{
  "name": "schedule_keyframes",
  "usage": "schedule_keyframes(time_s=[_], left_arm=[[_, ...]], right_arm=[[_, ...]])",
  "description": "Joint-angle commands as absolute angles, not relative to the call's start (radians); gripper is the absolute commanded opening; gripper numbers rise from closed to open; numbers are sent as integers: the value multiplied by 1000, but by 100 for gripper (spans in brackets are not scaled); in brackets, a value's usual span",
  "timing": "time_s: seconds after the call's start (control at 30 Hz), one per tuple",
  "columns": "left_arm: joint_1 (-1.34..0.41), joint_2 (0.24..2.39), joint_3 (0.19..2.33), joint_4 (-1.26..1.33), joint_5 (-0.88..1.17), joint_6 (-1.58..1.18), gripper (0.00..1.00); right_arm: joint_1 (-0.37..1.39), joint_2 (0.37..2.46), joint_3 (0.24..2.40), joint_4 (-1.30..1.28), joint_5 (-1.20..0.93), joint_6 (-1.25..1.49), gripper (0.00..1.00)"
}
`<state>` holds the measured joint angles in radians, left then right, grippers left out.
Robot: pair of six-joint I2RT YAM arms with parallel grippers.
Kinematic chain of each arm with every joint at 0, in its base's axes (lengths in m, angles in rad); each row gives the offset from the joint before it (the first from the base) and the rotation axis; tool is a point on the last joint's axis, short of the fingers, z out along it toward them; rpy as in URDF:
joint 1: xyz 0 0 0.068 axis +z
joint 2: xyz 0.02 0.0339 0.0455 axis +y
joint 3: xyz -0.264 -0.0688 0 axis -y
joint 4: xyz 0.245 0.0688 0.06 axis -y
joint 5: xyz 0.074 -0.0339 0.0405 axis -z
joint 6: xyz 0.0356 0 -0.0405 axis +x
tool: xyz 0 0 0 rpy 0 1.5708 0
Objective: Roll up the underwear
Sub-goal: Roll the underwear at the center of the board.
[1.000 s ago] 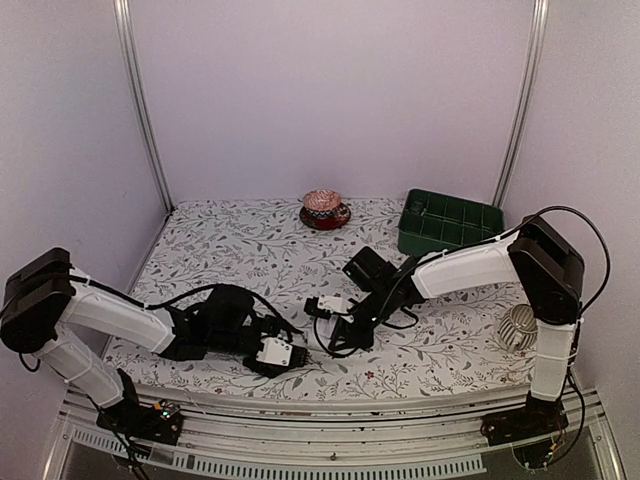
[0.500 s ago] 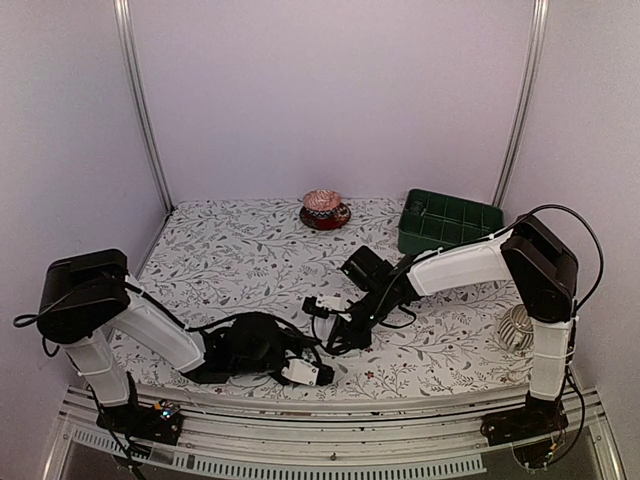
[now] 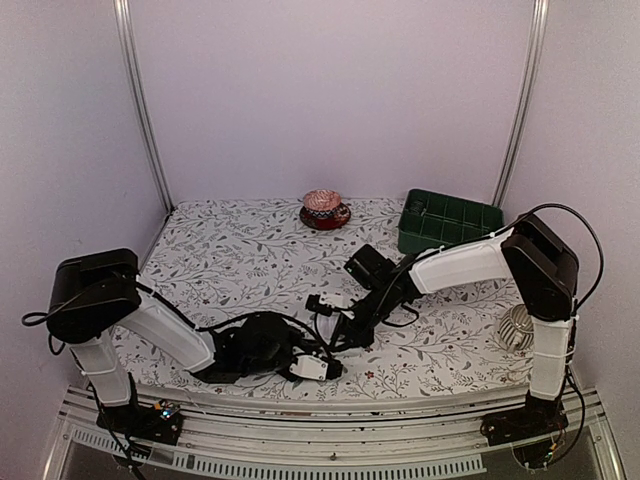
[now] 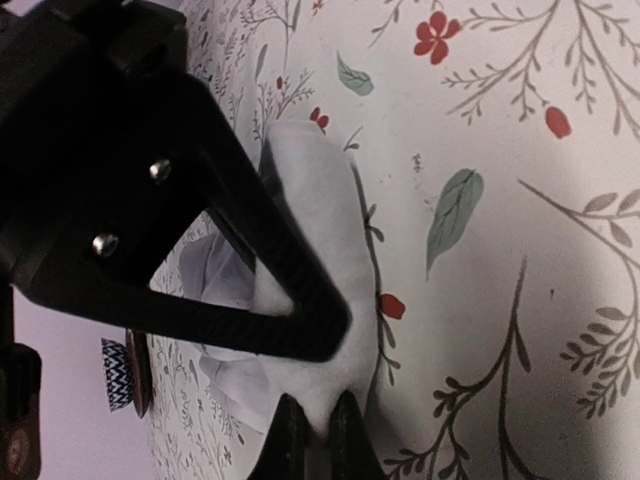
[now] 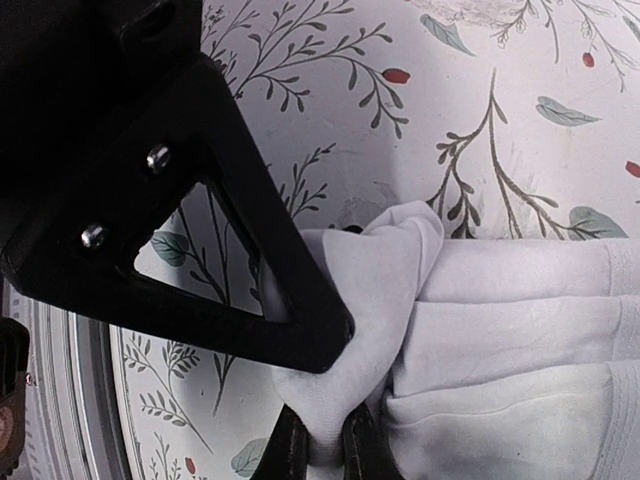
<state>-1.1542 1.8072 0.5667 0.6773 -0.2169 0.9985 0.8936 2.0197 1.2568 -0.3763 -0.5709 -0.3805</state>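
Note:
The white underwear [image 5: 500,330] lies folded in soft layers on the flowered table near its front middle. My right gripper [image 5: 327,445] is shut on a bunched corner of it, the cloth squeezed between both fingertips. In the left wrist view another flap of the white underwear [image 4: 310,200] lies flat, and my left gripper [image 4: 318,440] is shut on its edge. From above, the left gripper [image 3: 322,362] and the right gripper [image 3: 335,338] sit close together, low on the table. They hide nearly all of the cloth there.
A red saucer with a patterned cup [image 3: 324,210] stands at the back middle. A green compartment tray [image 3: 448,222] sits at the back right. A white ribbed object [image 3: 518,328] lies by the right arm's base. The left arm stretches low along the front edge.
My left arm has swung right along the front edge to the right gripper, and its jaws have gone from open to shut on the white cloth. The right arm has barely moved.

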Motion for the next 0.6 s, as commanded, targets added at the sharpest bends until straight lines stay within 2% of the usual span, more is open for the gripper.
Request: schedule_keyframes(time_s=[0.0, 0.1, 0.27, 0.43, 0.57], left_arm=[[-1159, 1832, 624, 544, -171, 919, 0], [-1148, 1824, 670, 426, -104, 864, 0], [-1118, 1832, 745, 244, 1, 792, 0], [-1057, 1844, 844, 60, 157, 715, 0], [-1007, 1870, 917, -62, 251, 681, 0]], right_arm=[[889, 2053, 1218, -469, -529, -374, 3], [882, 2015, 1186, -459, -508, -363, 6], [874, 1902, 1129, -397, -429, -335, 42], [875, 1729, 1033, -286, -257, -312, 62], [875, 1561, 937, -153, -49, -283, 73]])
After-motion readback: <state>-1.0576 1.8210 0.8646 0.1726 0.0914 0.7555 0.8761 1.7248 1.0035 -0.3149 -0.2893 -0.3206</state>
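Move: The rolled edge of the white underwear is pinched by both closed hands, which stand some 4 cm apart. Its middle lies about 2 cm right of the left hand and 2 cm left of the right hand, level with their pads. The flat, still unrolled part spreads ahead, its middle about 5 cm farther out than the roll and some 2 cm below both hands. The table's near edge runs roughly 9 cm straight behind the left hand. The underwear's roll stays pinched in the left hand, which draws it about 3 cm to the right while tipping some 25 degrees forward and down, turning the roll towards the flat cloth. The right hand, after sliding a little right with its grip shut, opens wide, lets go of the roll's right end and backs off about 6 cm to the right, rising 2 to 3 cm at the last and easing slightly forward. ##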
